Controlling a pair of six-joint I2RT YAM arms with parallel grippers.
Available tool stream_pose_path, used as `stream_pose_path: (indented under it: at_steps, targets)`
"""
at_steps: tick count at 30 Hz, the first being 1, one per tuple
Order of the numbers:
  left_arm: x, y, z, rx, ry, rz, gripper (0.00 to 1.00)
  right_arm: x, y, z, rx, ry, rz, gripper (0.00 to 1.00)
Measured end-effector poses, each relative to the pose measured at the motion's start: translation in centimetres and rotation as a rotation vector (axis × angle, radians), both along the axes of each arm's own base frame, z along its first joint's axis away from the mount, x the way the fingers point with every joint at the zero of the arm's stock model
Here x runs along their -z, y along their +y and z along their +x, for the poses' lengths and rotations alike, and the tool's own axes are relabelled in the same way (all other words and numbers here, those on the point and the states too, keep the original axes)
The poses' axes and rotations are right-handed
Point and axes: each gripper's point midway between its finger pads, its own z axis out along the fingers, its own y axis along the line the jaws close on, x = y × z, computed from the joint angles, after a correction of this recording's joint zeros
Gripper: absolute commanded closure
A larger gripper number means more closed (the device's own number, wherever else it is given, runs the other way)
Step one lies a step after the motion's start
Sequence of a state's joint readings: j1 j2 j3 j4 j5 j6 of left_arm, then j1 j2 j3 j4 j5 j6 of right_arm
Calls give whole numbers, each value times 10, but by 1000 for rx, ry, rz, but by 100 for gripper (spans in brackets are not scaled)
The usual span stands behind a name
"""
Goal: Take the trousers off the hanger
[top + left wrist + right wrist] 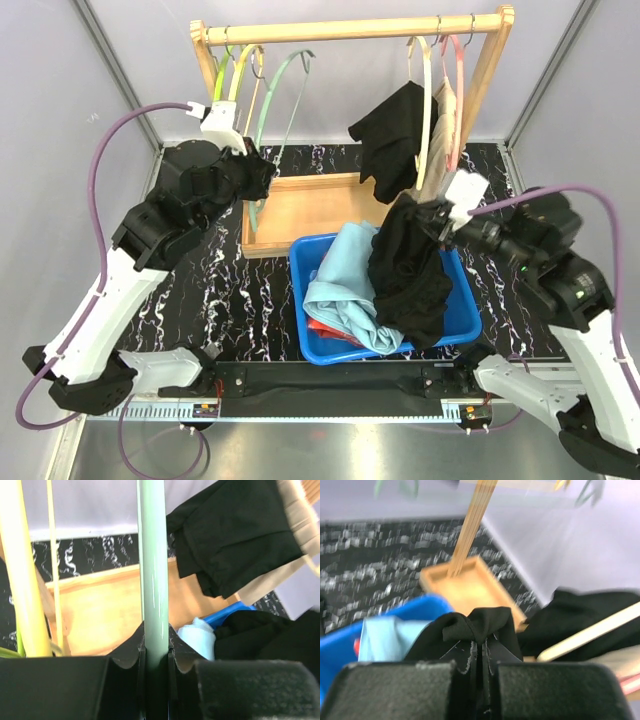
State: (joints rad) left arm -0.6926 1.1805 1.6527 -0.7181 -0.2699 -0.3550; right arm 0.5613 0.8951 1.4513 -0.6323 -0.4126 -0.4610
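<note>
My right gripper is shut on a black pair of trousers and holds it over the blue bin; the pinched cloth bunches above the fingers. A light blue pair and a bit of the red pair lie in the bin. A second black pair hangs on a cream hanger at the rack's right, with beige cloth behind it. My left gripper is shut on an empty pale green hanger.
A wooden rack stands at the back on a wooden tray base. Several empty yellow and green hangers hang at its left end. A pink hanger hangs at the right.
</note>
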Motion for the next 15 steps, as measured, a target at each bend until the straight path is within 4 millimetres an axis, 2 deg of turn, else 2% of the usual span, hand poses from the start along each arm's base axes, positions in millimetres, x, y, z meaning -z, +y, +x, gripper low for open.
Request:
stream_pose_path:
  at_steps: [3, 4, 5, 7, 8, 9, 11, 15]
  targets:
    - [-15, -1, -1, 13, -28, -15, 100, 51, -1, 1, -5, 79, -86, 86]
    - [-20, -1, -2, 15, -37, -21, 100, 70, -1, 2, -7, 107, -118, 76]
    - [-25, -1, -2, 16, -46, -28, 100, 92, -1, 2, -8, 144, -154, 70]
    - [-33, -1, -2, 17, -61, -38, 100, 130, -3, 3, -14, 206, -220, 45]
    - [-34, -1, -2, 16, -59, -35, 100, 147, -4, 2, -19, 235, -251, 15]
    - [-32, -1, -1, 14, -54, -30, 100, 161, -6, 0, -22, 263, -277, 5]
    - [-32, -2, 2, 10, -51, -25, 100, 175, -9, -3, -32, 279, -312, 0]
    - [-30, -3, 13, -10, -40, -17, 100, 171, -12, -8, -36, 241, -306, 0]
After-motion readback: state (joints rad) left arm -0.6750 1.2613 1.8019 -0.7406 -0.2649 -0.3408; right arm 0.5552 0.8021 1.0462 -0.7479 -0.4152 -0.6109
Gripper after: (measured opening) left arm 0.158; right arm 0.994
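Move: The right hand already holds the black trousers over the blue box, whose middle lies about 35 cm below it, 2 cm ahead and 2 cm to its left. The folded light blue trousers are in the box about 8 cm left, level fore and aft, some 32 cm down; the hanging black garment is about 17 cm ahead and 3 cm left, 8 cm lower. The left hand holds the green hanger, with the rack's rod about 12 cm straight ahead and 14 cm above. Down, fast and nearly straight, the right hand carries the black trousers some 17 cm into the blue box. Its fingers tip down by about 25 degrees and spread from shut to fully open, letting go of the cloth, and it slows at the bottom. The left hand keeps its pinch on the green hanger and lifts it about 3 cm towards the rod, then edges forward. ##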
